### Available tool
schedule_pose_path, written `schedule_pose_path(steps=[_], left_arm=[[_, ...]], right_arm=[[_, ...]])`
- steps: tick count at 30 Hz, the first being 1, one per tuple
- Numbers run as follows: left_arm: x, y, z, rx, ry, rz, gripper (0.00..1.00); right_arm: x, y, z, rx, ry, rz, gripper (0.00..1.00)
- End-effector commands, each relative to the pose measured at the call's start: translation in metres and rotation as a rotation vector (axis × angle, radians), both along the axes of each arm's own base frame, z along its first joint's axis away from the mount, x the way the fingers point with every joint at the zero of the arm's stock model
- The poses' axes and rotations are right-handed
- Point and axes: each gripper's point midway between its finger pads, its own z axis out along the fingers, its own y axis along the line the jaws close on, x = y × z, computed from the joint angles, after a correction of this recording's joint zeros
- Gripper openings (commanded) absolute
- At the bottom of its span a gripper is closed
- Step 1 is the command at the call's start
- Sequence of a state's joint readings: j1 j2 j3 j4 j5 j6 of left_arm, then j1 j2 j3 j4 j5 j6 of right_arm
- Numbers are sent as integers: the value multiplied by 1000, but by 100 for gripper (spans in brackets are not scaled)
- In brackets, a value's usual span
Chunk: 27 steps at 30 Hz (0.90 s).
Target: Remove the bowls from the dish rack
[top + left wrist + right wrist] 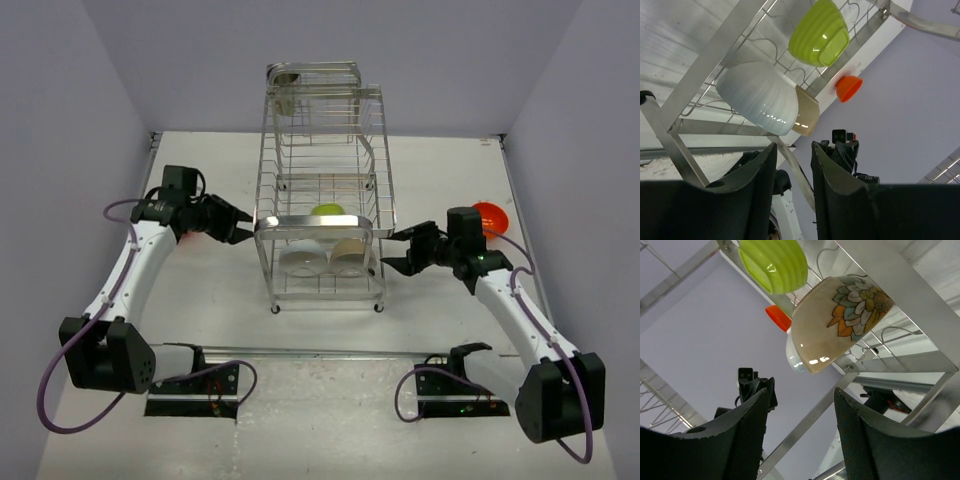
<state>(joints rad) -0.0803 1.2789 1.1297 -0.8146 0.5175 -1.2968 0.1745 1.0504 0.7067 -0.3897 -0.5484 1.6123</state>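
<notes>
The chrome wire dish rack (320,150) stands mid-table. On its lower front tier stand a white bowl (303,262) and a beige bowl (349,257), with a lime-green bowl (327,211) behind them. One orange bowl (490,216) lies on the table to the right of the rack. My left gripper (240,225) is mostly shut and empty just left of the rack. My right gripper (395,250) is open and empty just right of it. The left wrist view shows the white bowl (760,97) ahead of the left gripper (794,150). The right wrist view shows the flower-patterned beige bowl (840,322) ahead of the right gripper (802,395).
A second orange bowl (777,317) shows through the rack in the right wrist view, on the left side by the left arm. A metal cup (287,90) sits at the rack's top. Purple walls close in the table on three sides.
</notes>
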Motion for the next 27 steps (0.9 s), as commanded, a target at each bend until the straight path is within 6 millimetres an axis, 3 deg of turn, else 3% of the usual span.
schedule_pose_path(steps=[1, 9, 18, 27], left_arm=[[-9, -10, 15, -16, -7, -71, 35], [-13, -21, 11, -16, 27, -87, 35], [-13, -61, -5, -35, 14, -154, 35], [-15, -65, -21, -18, 28, -158, 36]], right_arm=[[-3, 9, 5, -10, -10, 43, 56], [-3, 18, 0, 4, -6, 58, 53], [3, 33, -7, 36, -7, 69, 53], [7, 42, -15, 43, 8, 80, 54]])
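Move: Low in the rack, tilted on the bottom shelf, the white bowl lies about 14 cm to the left hand's right, some 4 cm nearer the base and 6 cm lower. From the right hand, the tan flowered bowl is about 12 cm to the left, 1 cm back and 4 cm down. The two stand side by side, tan to the right of white by 12 cm; the green bowl sits between their lines, about 13 cm farther out. Reaching in from both sides of the rack, the hands close on the two front bowls with fingers held partly open. The left hand eases back about 2 cm, then swings right towards the white bowl, some 6 cm in all, sinking slightly and turning about 10 degrees clockwise. The right hand slides about 4 cm left towards the tan bowl, sinking a little and turning slightly counter-clockwise. ##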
